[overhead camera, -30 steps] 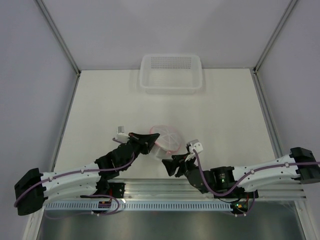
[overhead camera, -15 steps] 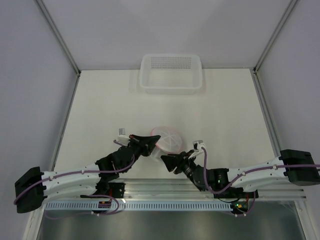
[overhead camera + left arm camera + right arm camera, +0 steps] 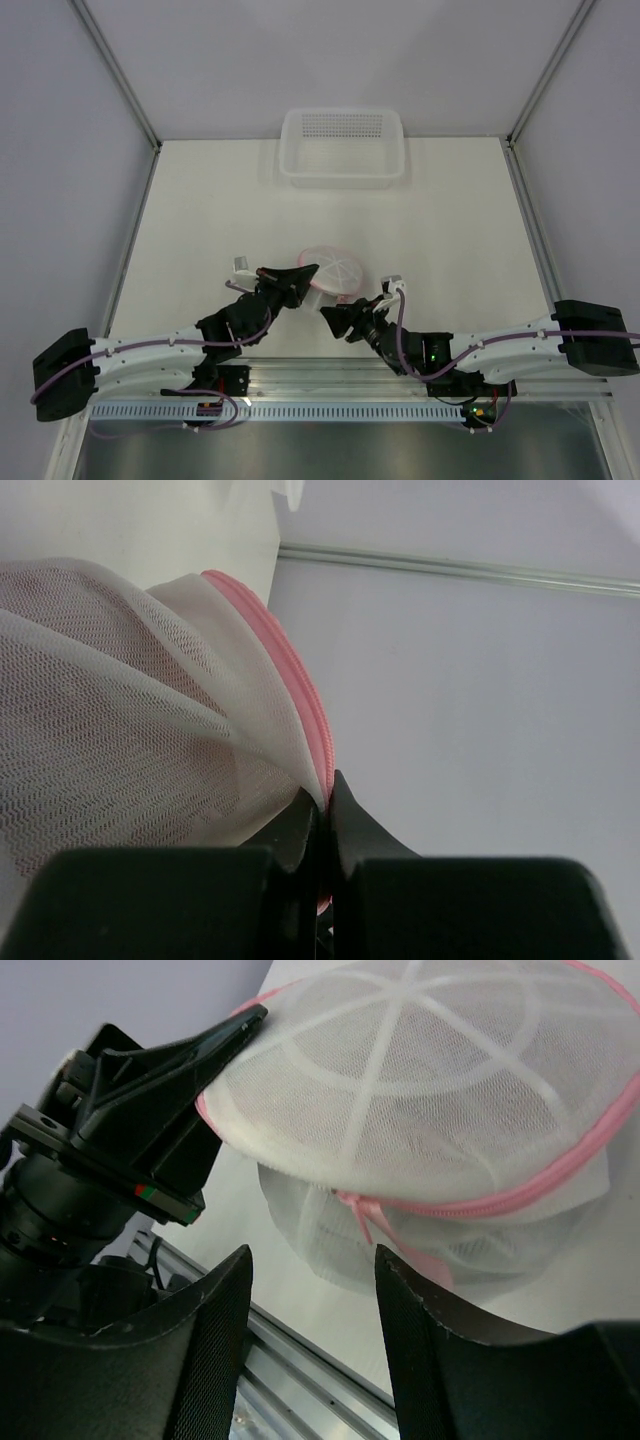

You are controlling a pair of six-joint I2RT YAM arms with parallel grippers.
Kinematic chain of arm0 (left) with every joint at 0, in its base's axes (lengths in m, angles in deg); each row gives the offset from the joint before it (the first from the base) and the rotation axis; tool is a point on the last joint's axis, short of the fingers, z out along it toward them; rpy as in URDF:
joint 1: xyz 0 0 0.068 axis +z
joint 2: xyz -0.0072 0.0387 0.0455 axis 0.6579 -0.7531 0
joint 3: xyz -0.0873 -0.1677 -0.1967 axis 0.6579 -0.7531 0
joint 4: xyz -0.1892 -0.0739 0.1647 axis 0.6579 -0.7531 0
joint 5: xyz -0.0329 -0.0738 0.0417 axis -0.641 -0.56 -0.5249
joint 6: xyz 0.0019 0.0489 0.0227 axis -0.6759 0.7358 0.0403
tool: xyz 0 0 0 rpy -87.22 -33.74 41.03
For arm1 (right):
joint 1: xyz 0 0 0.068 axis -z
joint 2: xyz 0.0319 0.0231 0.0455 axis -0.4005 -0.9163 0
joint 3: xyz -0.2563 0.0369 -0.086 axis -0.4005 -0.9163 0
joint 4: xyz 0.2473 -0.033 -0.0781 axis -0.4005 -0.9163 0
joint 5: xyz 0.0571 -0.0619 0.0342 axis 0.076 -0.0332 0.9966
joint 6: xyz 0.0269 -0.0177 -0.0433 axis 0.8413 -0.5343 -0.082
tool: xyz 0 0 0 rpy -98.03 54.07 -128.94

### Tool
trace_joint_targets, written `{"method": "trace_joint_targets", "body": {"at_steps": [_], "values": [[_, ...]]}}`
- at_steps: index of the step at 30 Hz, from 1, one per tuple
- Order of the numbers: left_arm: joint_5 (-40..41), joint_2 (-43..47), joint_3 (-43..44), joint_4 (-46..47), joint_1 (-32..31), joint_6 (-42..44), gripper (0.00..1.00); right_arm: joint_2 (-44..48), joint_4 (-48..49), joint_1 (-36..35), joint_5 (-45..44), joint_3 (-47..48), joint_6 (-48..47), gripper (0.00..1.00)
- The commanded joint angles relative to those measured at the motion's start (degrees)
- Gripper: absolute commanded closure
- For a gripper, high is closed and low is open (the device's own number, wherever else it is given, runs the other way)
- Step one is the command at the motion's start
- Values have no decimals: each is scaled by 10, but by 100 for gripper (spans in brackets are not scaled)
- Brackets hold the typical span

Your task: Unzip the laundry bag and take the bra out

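Observation:
The laundry bag (image 3: 335, 276) is a small dome of white mesh with pink zipper trim, near the table's front middle. It fills the left wrist view (image 3: 120, 700) and shows in the right wrist view (image 3: 440, 1100). My left gripper (image 3: 308, 273) is shut on the bag's pink-trimmed left edge (image 3: 322, 802) and holds it raised. My right gripper (image 3: 330, 316) is open and empty, just below the bag, its jaws either side of the hanging pink zipper pull (image 3: 365, 1222) and short of it. The bra is hidden inside the mesh.
A clear rectangular plastic basket (image 3: 342, 148) stands at the table's back edge. The metal rail (image 3: 330, 372) carrying the arm bases runs along the near edge, just below the right gripper.
My right gripper has barely moved. My left gripper keeps its hold; the bag has hardly shifted.

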Motion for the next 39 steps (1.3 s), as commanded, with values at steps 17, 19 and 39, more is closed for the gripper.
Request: {"method": "trace_joint_targets", "body": {"at_steps": [17, 19, 39], "values": [[-354, -310, 142, 263, 163, 178, 98, 213, -255, 2, -91, -5, -18, 39], [-341, -318, 149, 261, 167, 170, 98, 220, -250, 7, -93, -14, -20, 39], [-320, -351, 147, 336, 164, 72, 98, 48, -21, 204, 82, -16, -95, 44]]}}
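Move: The pink zipper tab hangs under the near rim of the laundry bag, about 5 cm ahead of the open right hand, 3 cm to its right and roughly level with it. The bag's mesh panel has its middle some 11 cm ahead and 1 cm to the right of that hand, about 3 cm above. From the left hand, which already pinches the rim, the tab lies about 7 cm back, 7 cm to the right and 4 cm lower. The laundry bag is carried to the right and forward, roughly 10 cm, its rim still pinched in the left fingers, which swing about 15 degrees clockwise; the left hand dips some 3 cm on the way and comes back up. The right hand keeps pace with fingers open, first going right with a small rise, then forward and down, turning clockwise as it brings its fingertips around the pink zipper tab beneath the rim. ##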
